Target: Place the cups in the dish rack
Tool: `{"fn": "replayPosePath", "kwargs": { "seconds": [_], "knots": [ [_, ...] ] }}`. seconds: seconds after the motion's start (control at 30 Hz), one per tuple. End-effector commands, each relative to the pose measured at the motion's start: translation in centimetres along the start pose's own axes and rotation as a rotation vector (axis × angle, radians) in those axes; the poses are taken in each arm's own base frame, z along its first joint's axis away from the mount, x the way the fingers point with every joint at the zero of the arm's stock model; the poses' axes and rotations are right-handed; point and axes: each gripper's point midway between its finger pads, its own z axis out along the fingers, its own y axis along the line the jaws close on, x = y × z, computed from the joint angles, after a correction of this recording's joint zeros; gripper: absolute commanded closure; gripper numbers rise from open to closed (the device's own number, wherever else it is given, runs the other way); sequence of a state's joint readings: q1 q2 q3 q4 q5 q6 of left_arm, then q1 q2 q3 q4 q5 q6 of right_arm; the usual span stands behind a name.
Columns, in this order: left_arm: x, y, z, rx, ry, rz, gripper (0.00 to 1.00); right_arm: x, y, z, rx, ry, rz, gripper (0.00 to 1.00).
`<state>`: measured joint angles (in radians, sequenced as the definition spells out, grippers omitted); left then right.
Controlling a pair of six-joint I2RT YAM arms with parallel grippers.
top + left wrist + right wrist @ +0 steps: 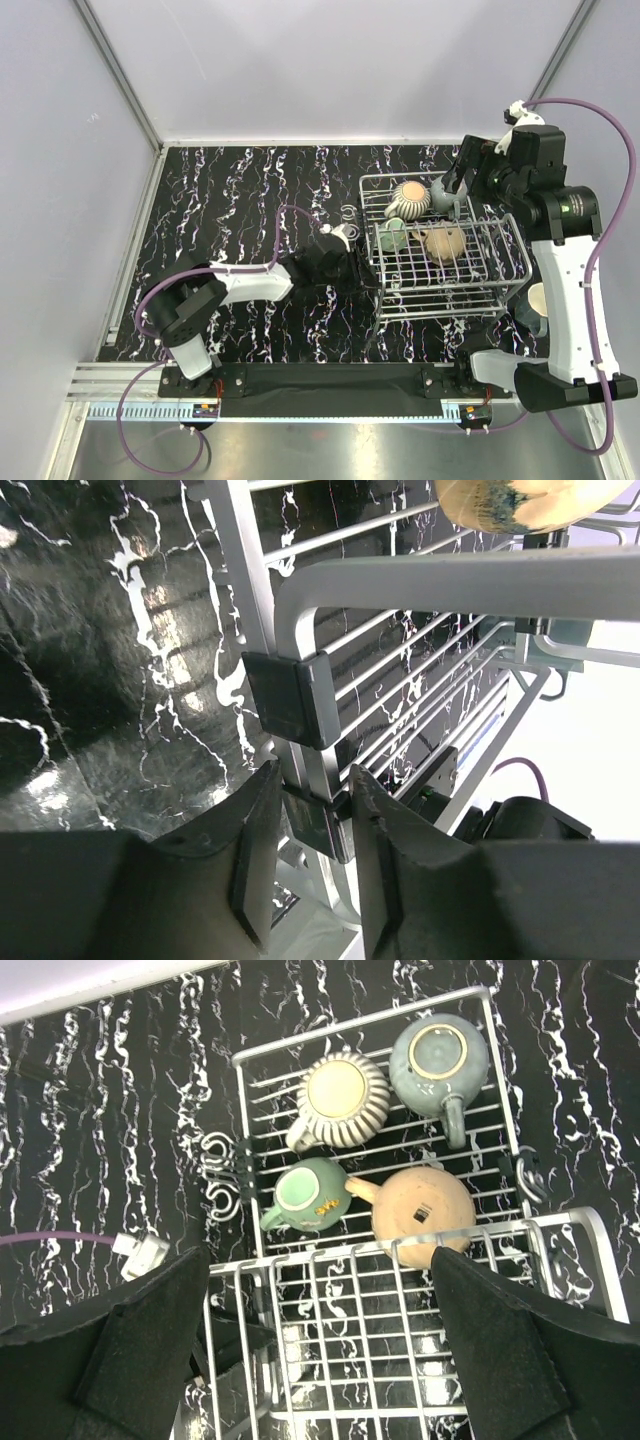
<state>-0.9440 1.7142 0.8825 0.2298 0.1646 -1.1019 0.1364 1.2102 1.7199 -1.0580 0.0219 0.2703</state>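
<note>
The silver wire dish rack (450, 312) stands at the table's right. Four cups lie in its far half: a cream ribbed one (340, 1095), a grey-green one (438, 1060), a teal-green one (305, 1195) and a tan one (425, 1205). My left gripper (315, 780) is at the rack's left edge (350, 262), its fingers closed on a black clip on the rack's frame (450, 580). My right gripper (320, 1260) hangs wide open above the rack's back right corner (462, 178), holding nothing. A dark cup with a pale inside (533, 305) sits right of the rack, partly hidden by the right arm.
Curled wire hooks (215, 1175) stick out from the rack's left side. A small white connector (140, 1253) sits on the left arm's wrist near them. A purple cable (285, 225) runs over the left arm. Grey walls close in the back and both sides.
</note>
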Motion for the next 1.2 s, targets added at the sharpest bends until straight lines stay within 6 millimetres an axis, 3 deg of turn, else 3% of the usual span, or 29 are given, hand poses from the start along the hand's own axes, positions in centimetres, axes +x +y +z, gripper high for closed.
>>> {"fn": "replayPosePath", "kwargs": {
  "seconds": [0.0,0.33,0.4,0.43,0.53,0.63,0.83,1.03,1.17],
  "knots": [
    [-2.2,3.1,0.5,-0.094,-0.034,0.036,0.69,-1.0,-0.4,-0.2,0.037,-0.015,0.007,0.0],
    [-6.1,4.8,-0.6,-0.147,-0.058,0.066,0.76,-2.4,-1.9,0.3,0.142,-0.036,0.012,0.0],
    [-6.5,4.5,-1.1,-0.139,-0.073,0.074,0.73,-2.6,-2.1,0.5,0.16,-0.036,0.012,0.0],
    [-6.5,4.6,-1.3,-0.144,-0.07,0.076,0.63,-2.7,-2.4,0.6,0.172,-0.036,0.013,0.0],
    [-6.0,4.4,-1.8,-0.123,-0.06,0.089,0.49,-3.2,-3.8,0.8,0.237,-0.043,0.027,0.0],
    [-5.7,3.9,-2.3,-0.089,-0.059,0.095,0.42,-3.4,-4.6,1.0,0.258,-0.036,0.045,0.0],
    [-5.7,2.6,-4.4,-0.045,-0.07,0.154,0.39,-2.9,-5.1,1.4,0.274,-0.02,0.069,0.0],
    [-5.9,1.1,-6.3,-0.005,-0.098,0.181,0.35,-1.9,-7.3,2.0,0.333,0.017,0.101,0.0],
    [-6.0,1.4,-7.5,-0.014,-0.128,0.172,0.36,-2.0,-11.0,1.4,0.413,0.009,0.179,0.0]
  ]
}}
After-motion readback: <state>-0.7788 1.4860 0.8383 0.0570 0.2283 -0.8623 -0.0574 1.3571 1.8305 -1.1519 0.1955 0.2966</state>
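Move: The left fingers are already shut on the dish rack's near-left post. From that hand the green cup in the rack is some 9 cm ahead and 5 cm right, and the tan cup 8 cm ahead and 15 cm right. The cream-topped cup beside the rack is about 13 cm back, 17 cm right and 33 cm below the right hand. From the same hand the tan cup is roughly 2 cm back and 2 cm left, 29 cm lower. Forward and left, the left hand drags the rack's near-left post about 4 cm each way in its pinch, then opens and comes free, going on left and rising some 4 cm. The wide-open right hand swings roughly 9 cm right and turns about 20 degrees clockwise, away from above the rack towards the cream-topped cup, touching nothing. ##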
